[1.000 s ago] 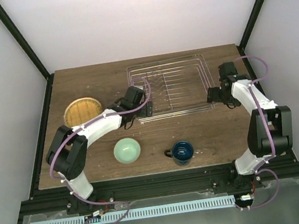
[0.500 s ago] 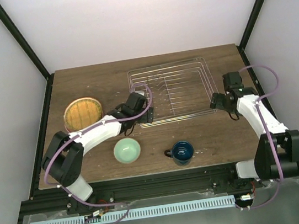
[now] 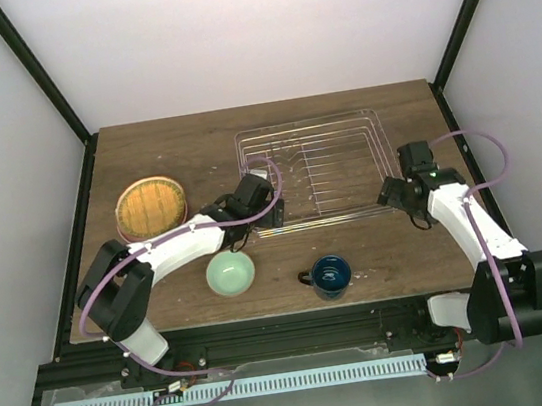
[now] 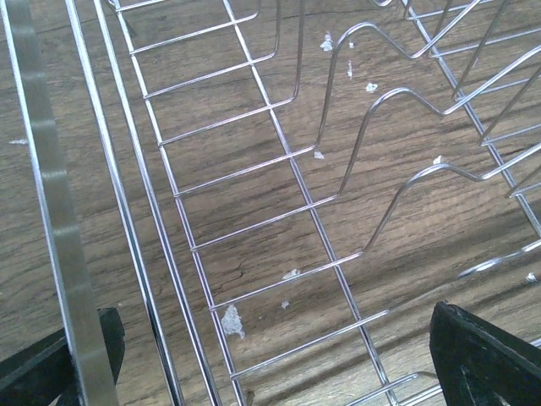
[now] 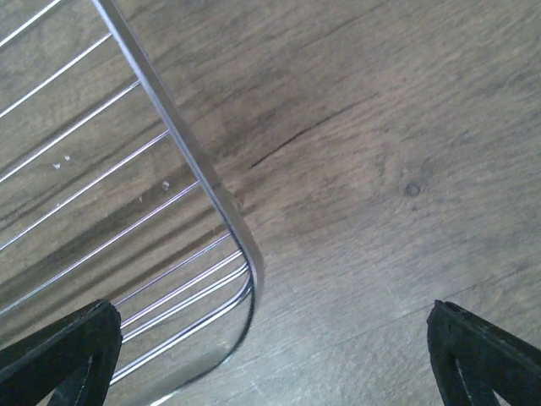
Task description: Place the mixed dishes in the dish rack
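Note:
The dish rack [image 3: 322,171], a silver wire rack, lies empty at the back middle of the table. My left gripper [image 3: 270,213] is open at its near-left corner. In the left wrist view the rack's flat rim [image 4: 51,220] runs just inside the left finger [image 4: 51,372], and the wire floor [image 4: 292,173] lies between the jaws. My right gripper [image 3: 391,191] is open at the near-right corner, with the rounded rack corner [image 5: 245,271] between its fingers [image 5: 486,359]. A mint-green bowl [image 3: 230,272] and a dark blue mug [image 3: 330,275] stand near the front. A round yellowish plate [image 3: 150,206] lies at the left.
The wooden table [image 3: 162,148] is framed by black posts and white walls on three sides. The bowl sits close under the left forearm [image 3: 180,241]. The mug's handle points left.
The rack has slid a little toward the near edge. Both open grippers at its near corners moved nearer with it, and the right arm drew back toward its base.

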Robot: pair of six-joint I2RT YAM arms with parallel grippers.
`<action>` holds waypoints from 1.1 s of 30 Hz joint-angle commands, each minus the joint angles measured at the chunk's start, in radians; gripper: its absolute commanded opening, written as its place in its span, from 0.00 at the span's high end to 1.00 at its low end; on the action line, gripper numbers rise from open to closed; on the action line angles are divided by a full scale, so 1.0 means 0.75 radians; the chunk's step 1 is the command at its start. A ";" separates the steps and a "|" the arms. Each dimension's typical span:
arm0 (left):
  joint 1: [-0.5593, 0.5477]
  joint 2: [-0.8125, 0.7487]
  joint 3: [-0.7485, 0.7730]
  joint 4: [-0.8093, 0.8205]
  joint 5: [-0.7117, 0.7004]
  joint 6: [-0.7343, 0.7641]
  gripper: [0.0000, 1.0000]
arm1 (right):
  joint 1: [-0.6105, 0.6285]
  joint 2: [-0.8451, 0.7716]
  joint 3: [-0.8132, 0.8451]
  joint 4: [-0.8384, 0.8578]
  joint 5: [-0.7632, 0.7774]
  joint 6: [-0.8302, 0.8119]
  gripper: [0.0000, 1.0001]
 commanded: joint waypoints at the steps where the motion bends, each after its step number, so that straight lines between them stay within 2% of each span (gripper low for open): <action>1: -0.031 0.016 -0.059 -0.098 0.022 0.017 0.00 | 0.055 0.001 -0.024 -0.141 0.033 0.120 0.00; 12: -0.045 -0.002 -0.069 -0.113 0.031 0.010 0.00 | 0.172 0.124 0.036 -0.415 0.198 0.380 0.00; 16: -0.070 -0.036 -0.086 -0.135 0.021 -0.001 0.00 | 0.184 0.119 -0.003 -0.430 0.202 0.410 0.00; 27: -0.140 -0.190 -0.200 -0.177 -0.005 -0.080 0.00 | 0.187 0.079 0.014 -0.395 0.161 0.357 0.00; 33: -0.140 -0.202 -0.187 -0.188 -0.029 -0.079 0.00 | 0.189 0.011 0.073 -0.348 0.159 0.265 0.00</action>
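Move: The dish rack's middle lies about 13 cm right and 9 cm ahead of the left hand, and some 16 cm left and 7 cm ahead of the right; both hands are at its near corners, slightly above its middle. The blue mug stands roughly 16 cm back and 12 cm right of the left hand, or 17 cm back and 17 cm left of the right. The green bowl is about 12 cm back and 12 cm left of the left hand. Both open grippers drag the dish rack back about 6 cm, the right also sinking 3 cm while tilting. ##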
